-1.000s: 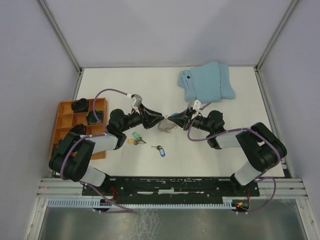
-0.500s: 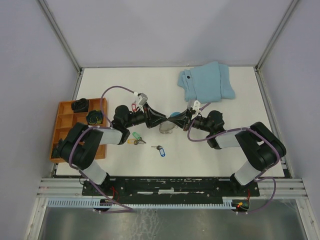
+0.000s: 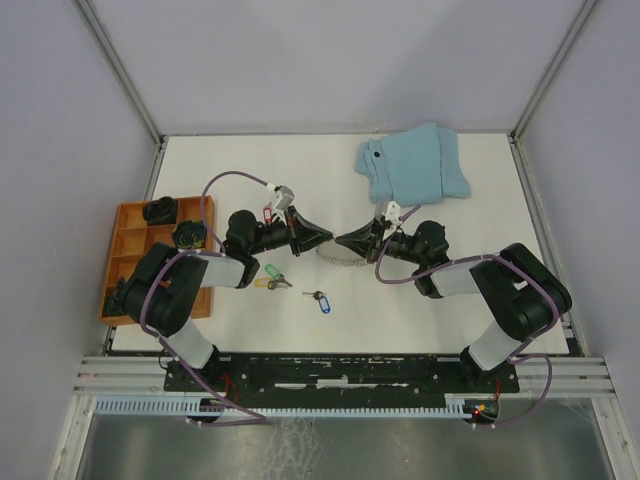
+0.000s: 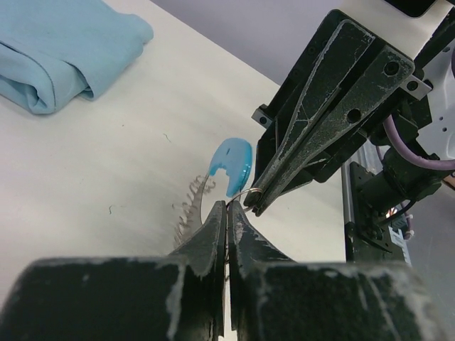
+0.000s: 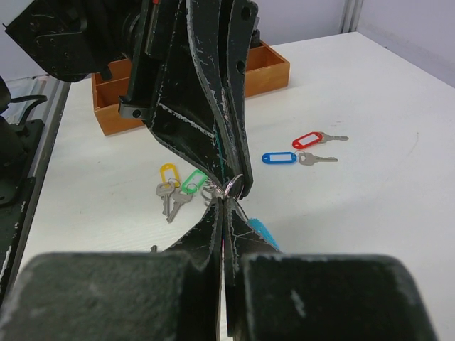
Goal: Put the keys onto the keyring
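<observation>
The keyring [image 3: 338, 254], grey beaded wire [image 4: 186, 210] with a blue plastic section [image 4: 233, 160], hangs at mid-table between both grippers. My left gripper [image 3: 327, 238] [image 4: 227, 204] is shut, tip to tip with my right gripper [image 3: 341, 242] [image 5: 226, 203], also shut. A thin silver loop [image 5: 237, 186] of the keyring is pinched where the tips meet. The keys lie loose on the table: yellow tag [image 5: 169, 174], green tag [image 5: 192, 181] [image 3: 272, 271], blue tag [image 5: 279, 158] [image 3: 323, 305] and red tag [image 5: 308, 139].
A folded light-blue cloth [image 3: 412, 162] [image 4: 64, 42] lies at the back right. An orange compartment tray [image 3: 135, 250] [image 5: 263, 71] with dark items sits at the left edge, beside the left arm.
My left gripper's jaws have shut at the keyring's loop and its arm has shifted right a little. The right gripper stays shut in place.
</observation>
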Robot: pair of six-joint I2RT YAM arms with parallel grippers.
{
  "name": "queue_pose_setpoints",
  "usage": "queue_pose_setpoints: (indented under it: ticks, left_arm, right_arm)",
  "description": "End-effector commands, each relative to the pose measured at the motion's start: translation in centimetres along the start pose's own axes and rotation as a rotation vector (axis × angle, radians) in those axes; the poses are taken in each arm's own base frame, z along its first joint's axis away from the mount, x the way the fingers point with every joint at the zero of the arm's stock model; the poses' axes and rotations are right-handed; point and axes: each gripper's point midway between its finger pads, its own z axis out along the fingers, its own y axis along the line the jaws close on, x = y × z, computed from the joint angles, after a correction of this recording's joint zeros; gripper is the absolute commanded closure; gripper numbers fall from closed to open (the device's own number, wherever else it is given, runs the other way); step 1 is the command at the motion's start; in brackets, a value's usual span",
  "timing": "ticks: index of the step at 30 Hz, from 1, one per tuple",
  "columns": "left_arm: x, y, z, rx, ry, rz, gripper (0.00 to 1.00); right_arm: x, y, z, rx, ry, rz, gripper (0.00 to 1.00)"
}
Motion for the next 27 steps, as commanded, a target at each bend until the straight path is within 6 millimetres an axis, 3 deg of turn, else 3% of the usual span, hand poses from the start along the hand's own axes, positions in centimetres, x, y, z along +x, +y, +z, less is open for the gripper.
queue_pose_setpoints:
  ticks: [1,11,21,27]
  left_arm:
    - [-1.9,-2.1,0.3,0.09,-0.033,0.081,0.97]
    - [-1.4,-1.3,0.0,-0.052,0.028,0.174,0.97]
    - [-0.9,-1.6,0.7,-0.116,0.078,0.253,0.97]
    - [-1.0,-1.5,0.6,-0.155,0.095,0.283,0.97]
  right_arm:
    - [-1.1,0.4,0.4,-0.029,-0.028,-0.028,0.99]
    - [0.4,-0.3,-0.5,0.028,0.126,-0.005,0.85]
    - [-0.3,-0.1,-0.7,0.052,0.209,0.028,0.72]
    - [-0.8,0.1,-2.1,0.075,0.298,-0.016,0.63]
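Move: My two grippers meet tip to tip on one wire loop of the keyring. Its grey body with the blue grip hangs about 5 cm below my left hand, 3 cm back and 2 to the right; from my right hand it is 5 cm below, 2 back and about level sideways. From my left hand, the lone blue-tag key lies some 11 cm back and 4 left, the green and yellow keys about 7 back and 14 left, all roughly 14 cm below. I open my right fingers to about a third and let go of the loop, easing that hand some 2 cm down and nearly as far right, away from my left fingertips, while it tips about 15 degrees fingers-down. My left keeps its pinch on the loop and draws back about 2 cm, rising slightly midway before sinking, its fingers also tipping down. ##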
